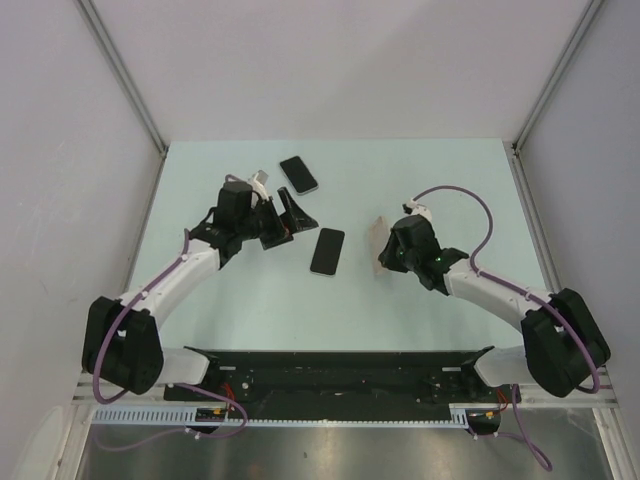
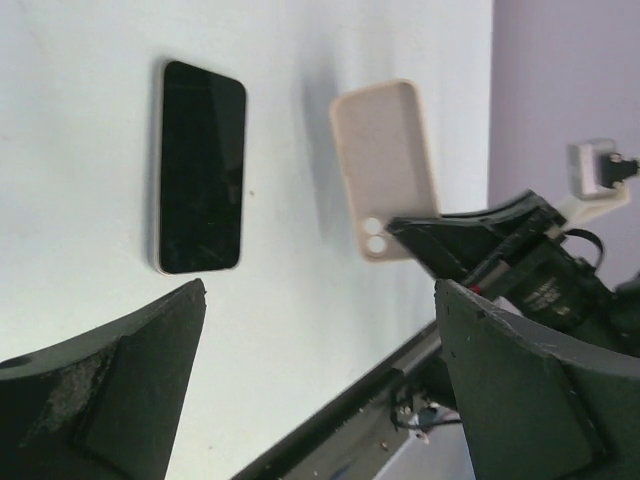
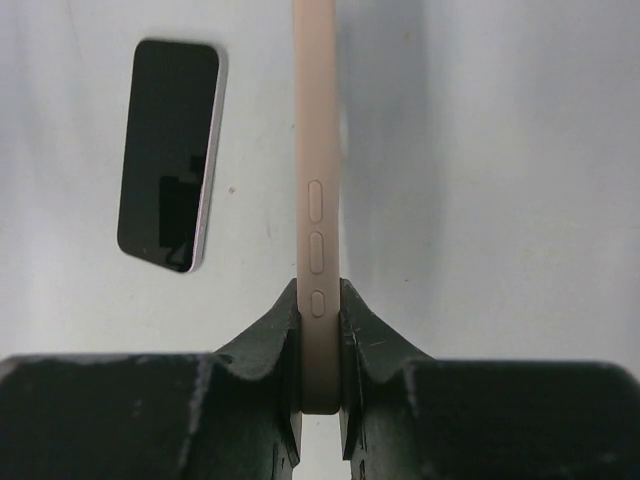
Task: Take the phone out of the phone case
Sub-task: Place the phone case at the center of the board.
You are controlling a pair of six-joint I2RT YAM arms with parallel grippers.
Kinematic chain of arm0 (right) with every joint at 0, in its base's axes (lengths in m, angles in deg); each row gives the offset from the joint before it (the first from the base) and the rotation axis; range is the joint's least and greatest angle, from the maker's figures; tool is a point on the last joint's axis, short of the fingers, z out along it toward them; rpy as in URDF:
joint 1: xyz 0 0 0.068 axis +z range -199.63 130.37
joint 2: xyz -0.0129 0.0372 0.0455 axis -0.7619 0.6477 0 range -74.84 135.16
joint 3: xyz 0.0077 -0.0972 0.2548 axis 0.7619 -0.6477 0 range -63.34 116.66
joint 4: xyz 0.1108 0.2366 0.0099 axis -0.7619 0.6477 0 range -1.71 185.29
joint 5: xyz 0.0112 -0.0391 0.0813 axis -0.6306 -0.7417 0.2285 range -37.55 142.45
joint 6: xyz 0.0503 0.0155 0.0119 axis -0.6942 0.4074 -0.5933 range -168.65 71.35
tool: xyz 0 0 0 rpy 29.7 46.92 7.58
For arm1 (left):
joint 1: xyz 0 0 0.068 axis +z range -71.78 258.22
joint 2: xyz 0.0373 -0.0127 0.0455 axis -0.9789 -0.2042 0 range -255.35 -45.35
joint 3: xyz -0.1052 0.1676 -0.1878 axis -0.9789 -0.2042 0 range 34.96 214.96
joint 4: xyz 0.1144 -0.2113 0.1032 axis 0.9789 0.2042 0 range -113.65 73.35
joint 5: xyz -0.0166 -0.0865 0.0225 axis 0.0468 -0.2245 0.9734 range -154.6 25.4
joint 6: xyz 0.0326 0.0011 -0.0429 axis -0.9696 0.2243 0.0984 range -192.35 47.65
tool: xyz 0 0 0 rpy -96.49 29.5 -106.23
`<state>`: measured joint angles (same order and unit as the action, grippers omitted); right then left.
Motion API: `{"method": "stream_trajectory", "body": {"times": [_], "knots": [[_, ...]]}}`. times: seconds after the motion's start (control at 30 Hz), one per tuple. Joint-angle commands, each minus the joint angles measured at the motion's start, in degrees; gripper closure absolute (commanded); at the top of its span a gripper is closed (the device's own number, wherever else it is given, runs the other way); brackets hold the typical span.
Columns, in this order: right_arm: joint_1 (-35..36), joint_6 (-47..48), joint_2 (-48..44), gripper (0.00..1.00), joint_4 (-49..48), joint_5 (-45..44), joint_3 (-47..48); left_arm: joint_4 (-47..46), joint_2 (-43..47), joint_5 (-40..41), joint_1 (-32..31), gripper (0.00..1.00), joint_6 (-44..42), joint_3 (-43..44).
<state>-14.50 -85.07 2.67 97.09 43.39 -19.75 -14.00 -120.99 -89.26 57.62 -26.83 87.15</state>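
Observation:
The beige phone case [image 1: 380, 243] hangs in the air on edge, my right gripper [image 1: 386, 256] shut on one end. The right wrist view shows the case's button edge [image 3: 317, 180] pinched between both fingers [image 3: 270, 340]. A black-screened phone [image 1: 327, 250] lies flat on the table just left of the case, apart from it; it also shows as the phone [image 3: 170, 210] and the phone [image 2: 200, 165]. My left gripper [image 1: 288, 222] hovers open behind the phone, holding nothing. From the left wrist, the case [image 2: 385, 165] shows its flat face with two camera holes.
A second dark phone [image 1: 298, 174] lies at the back of the pale green table [image 1: 220, 290]. Metal frame posts stand at the back corners. A black rail [image 1: 340, 375] runs along the near edge by the arm bases.

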Motion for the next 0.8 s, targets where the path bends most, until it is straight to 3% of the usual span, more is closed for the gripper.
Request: {"method": "stream_trajectory", "body": {"times": [0.0, 0.43, 0.77], "knots": [[-5.07, 0.3, -3.25, 1.0, -5.01, 5.62, -1.58, 6.51, -2.05, 9.09, 0.3, 0.0, -4.91, 4.94], [-24.14, 2.94, -7.55, 0.99, -4.93, 16.17, -4.83, 11.62, -15.58, 24.48, 0.21, 0.0, -9.74, 17.94], [-32.23, 4.17, -10.19, 0.92, -3.35, 19.34, -7.56, 22.95, -37.55, 30.72, -0.93, 0.0, -13.61, 44.72]]}}
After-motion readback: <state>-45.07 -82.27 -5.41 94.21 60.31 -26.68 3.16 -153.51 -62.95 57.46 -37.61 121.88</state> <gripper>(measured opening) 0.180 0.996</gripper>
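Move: My open left hand is empty; the far phone lies about 27 cm ahead of it, hardly 1 cm to the left, some 17 cm below. The near phone, already on the board, is roughly 2 cm ahead and 7 cm to the right, equally low. My right hand still holds the tan phone case; from it the near phone is about 7 cm ahead and 16 cm left, the far phone 33 cm ahead and 25 cm left, both some 8 cm lower. I reach my left hand forward about 14 cm towards the far phone while sinking some 6 cm, drifting left on the way, its fingers kept wide open as the wrist rolls some 30 degrees, left side up, and points more steeply down. My right hand keeps its pinch on the tan case and carries it 13 cm to the right, away from the near phone and a little forward, turning about 15 degrees clockwise. ##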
